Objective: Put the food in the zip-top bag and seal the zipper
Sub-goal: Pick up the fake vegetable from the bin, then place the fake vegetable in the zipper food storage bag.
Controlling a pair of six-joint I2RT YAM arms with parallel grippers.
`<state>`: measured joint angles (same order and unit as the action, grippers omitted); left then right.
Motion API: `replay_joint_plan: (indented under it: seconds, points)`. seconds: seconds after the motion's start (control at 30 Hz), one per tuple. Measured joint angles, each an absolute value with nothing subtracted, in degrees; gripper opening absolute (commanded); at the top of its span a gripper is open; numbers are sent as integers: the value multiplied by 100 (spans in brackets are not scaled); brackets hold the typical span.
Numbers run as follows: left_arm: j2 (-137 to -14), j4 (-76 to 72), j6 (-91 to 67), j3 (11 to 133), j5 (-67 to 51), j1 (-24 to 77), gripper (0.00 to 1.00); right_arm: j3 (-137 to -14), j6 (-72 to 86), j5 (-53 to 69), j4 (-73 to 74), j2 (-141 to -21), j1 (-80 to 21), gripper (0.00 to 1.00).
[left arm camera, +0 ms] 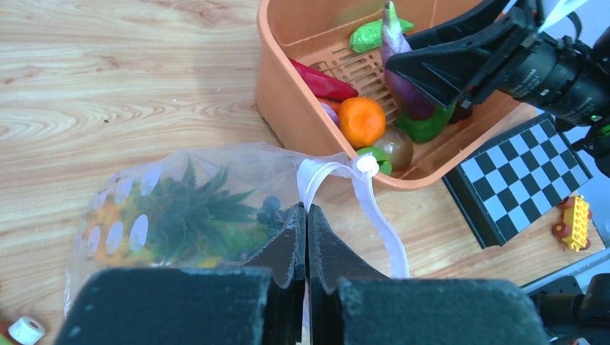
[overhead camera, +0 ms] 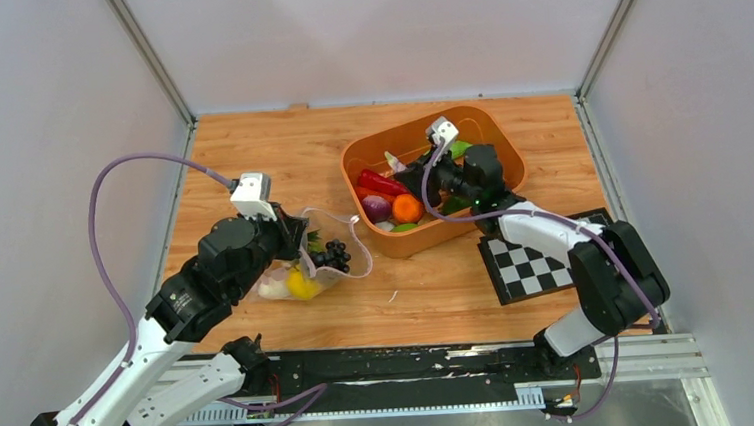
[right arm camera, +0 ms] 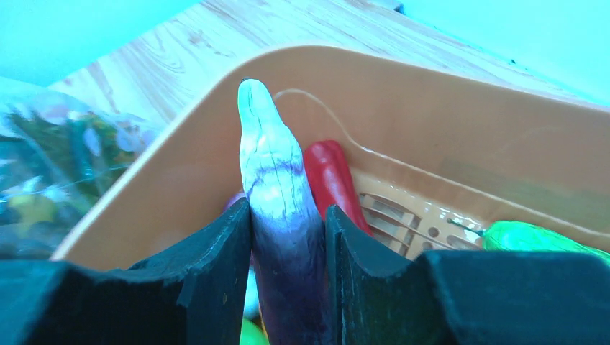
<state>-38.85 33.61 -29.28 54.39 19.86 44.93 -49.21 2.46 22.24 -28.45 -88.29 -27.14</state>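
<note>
The zip-top bag lies left of the orange tub, mouth towards it, with a pineapple, a lemon and grapes inside. My left gripper is shut on the bag's mouth edge, where the whitish zipper loops open. My right gripper is inside the tub, shut on the purple eggplant, whose pale tip points up. Other food lies in the tub: a red pepper, an orange and green pieces.
A black-and-white checkerboard lies right of the tub, beside the right arm. A yellow-red toy block sits past it near the table edge. A small white roll lies by the bag's closed end.
</note>
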Motion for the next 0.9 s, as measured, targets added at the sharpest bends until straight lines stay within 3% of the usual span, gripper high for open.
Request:
replay_joint_plan:
  seconds: [0.53, 0.9]
  points:
    - [-4001, 3323, -2941, 5439, 1785, 4493, 0, -4193, 1809, 3599, -5109, -7585, -2740, 17]
    - [-4058, 3238, -2974, 5439, 1603, 4493, 0, -4635, 1905, 4834, -5245, -7435, -3691, 17]
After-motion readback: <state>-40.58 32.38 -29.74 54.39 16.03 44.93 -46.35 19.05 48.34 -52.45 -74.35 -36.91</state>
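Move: The right gripper already holds the eggplant above the bin; the bag's open mouth lies about 18 cm back, 14 cm left and 7 cm higher. The left gripper stands about 17 cm back, 20 cm left and 11 cm above the right; from it, the mouth is 6 cm right, 1 cm back and 4 cm down. Some 12 cm below the right hand lie the orange, 2 cm ahead, straight in line, and the red pepper, 8 cm ahead and 5 cm left. Keep the right fingers shut on the eggplant and carry it up some 16 cm and back about 17 cm, away from the bin's contents, bearing left by about 6 cm mostly near the end, towards the bag mouth. Meanwhile swing the hand counter-clockwise and tip its fingers up until they point left. Keep the left gripper pinching the bag's edge, easing slightly right. ##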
